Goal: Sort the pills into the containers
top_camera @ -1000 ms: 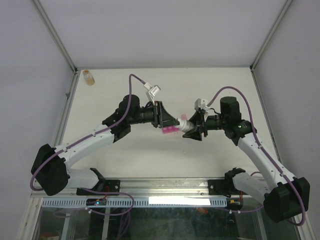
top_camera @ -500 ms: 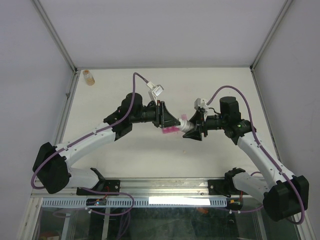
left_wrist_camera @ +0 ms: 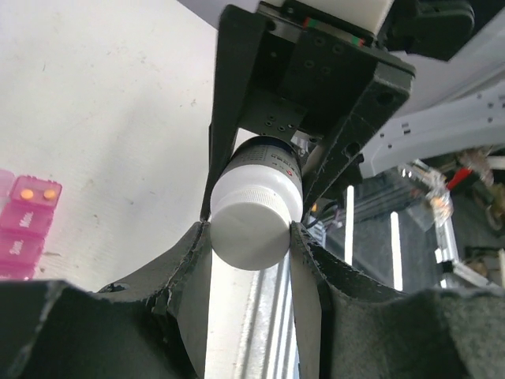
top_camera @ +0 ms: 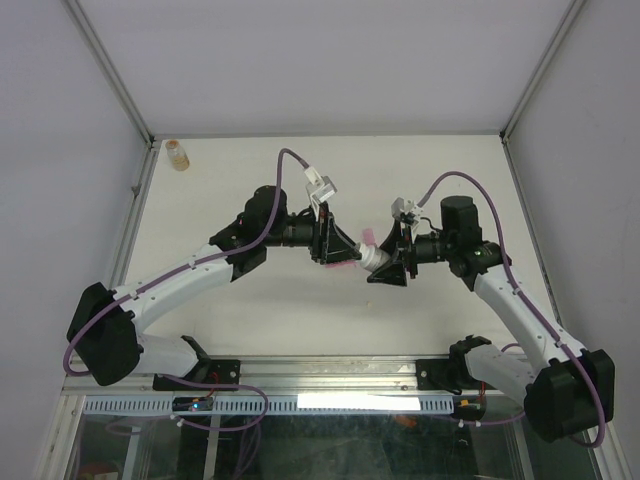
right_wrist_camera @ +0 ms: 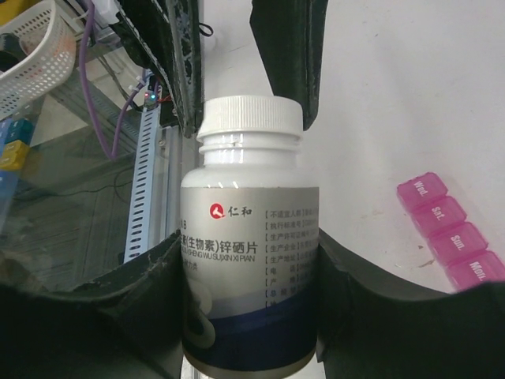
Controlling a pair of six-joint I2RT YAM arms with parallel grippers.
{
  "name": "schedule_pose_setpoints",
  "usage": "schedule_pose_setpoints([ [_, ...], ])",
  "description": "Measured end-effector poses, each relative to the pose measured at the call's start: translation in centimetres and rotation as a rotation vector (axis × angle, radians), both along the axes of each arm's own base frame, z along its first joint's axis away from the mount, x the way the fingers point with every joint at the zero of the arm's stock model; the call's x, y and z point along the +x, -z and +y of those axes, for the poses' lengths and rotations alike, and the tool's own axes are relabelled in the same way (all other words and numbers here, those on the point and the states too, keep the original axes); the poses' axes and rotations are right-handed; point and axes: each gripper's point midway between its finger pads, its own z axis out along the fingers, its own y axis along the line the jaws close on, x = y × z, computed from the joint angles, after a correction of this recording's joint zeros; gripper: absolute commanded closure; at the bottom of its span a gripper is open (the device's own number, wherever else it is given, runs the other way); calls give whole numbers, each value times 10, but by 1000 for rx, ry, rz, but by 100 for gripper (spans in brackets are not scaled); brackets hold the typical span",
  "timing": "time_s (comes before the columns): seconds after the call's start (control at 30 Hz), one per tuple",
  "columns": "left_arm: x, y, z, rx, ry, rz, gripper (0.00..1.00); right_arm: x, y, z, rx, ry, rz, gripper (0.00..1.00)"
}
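A white pill bottle (right_wrist_camera: 248, 237) with a blue-banded label hangs above the table between both arms. My right gripper (right_wrist_camera: 248, 260) is shut on its body. The bottle's white cap (left_wrist_camera: 251, 225) is pinched by my left gripper (left_wrist_camera: 248, 230), which is shut on it. In the top view the left gripper (top_camera: 350, 249) and the right gripper (top_camera: 382, 262) meet at the bottle (top_camera: 371, 256). The pink containers (right_wrist_camera: 451, 230) lie on the table beside the bottle, lids up. Two small orange spots sit on one compartment of the containers (left_wrist_camera: 24, 229); I cannot tell if they are pills.
A small amber bottle (top_camera: 177, 153) stands at the table's far left corner. The metal front rail (top_camera: 330, 372) runs along the near edge between the arm bases. A white mesh basket (right_wrist_camera: 31, 47) sits off the table beyond that edge.
My left wrist has rolled around the cap while gripping it, swinging its camera and cable to the right. The right arm and bottle have barely moved.
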Motion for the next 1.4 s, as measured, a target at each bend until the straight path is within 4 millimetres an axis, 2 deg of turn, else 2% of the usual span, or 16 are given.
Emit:
schedule_pose_setpoints([
  [0.43, -16, 3, -2, -20, 256, -480, 50, -13, -3, 1, 47, -64, 33, 100],
  [0.5, -23, 9, -7, -12, 308, -521, 44, -15, -6, 3, 61, -86, 20, 100],
  [0.7, -26, 17, -10, 11, 353, -563, 26, -13, -9, 3, 68, -84, -5, 100],
  [0.8, -30, 19, -12, 19, 361, -566, 13, -11, -10, 4, 72, -85, -20, 100],
  [0.87, -31, 19, -12, 23, 356, -568, 2, -10, -11, 4, 75, -85, -35, 100],
  [1.17, -33, 18, 3, 13, 248, -575, 1, -6, -13, 4, 82, -85, -79, 100],
  [1.4, -38, 19, 26, -76, 53, -463, 1, -6, -13, 3, 87, -96, -100, 100],
])
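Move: The left fingers are already shut on the white cap, which sits right at the left hand point; the bottle's body is about 4 cm to its right. From the left hand the pink pill organizer lies on the table some 10 cm ahead, straight out and about 20 cm below, and a loose pill about 3 cm right and 20 cm below. The cap is roughly 5 cm to the left of the right hand, which holds the bottle. Rolling clockwise as seen facing the cap, the left wrist twists the gripped cap in the tightening sense while both hands draw back about 1 cm. The left fingers then spread wide, letting go; with some 35 degrees turned, that hand backs off from the cap, about 4 cm back and 2 cm down, finally left. The right hand keeps its grip, rising about 1 cm. ##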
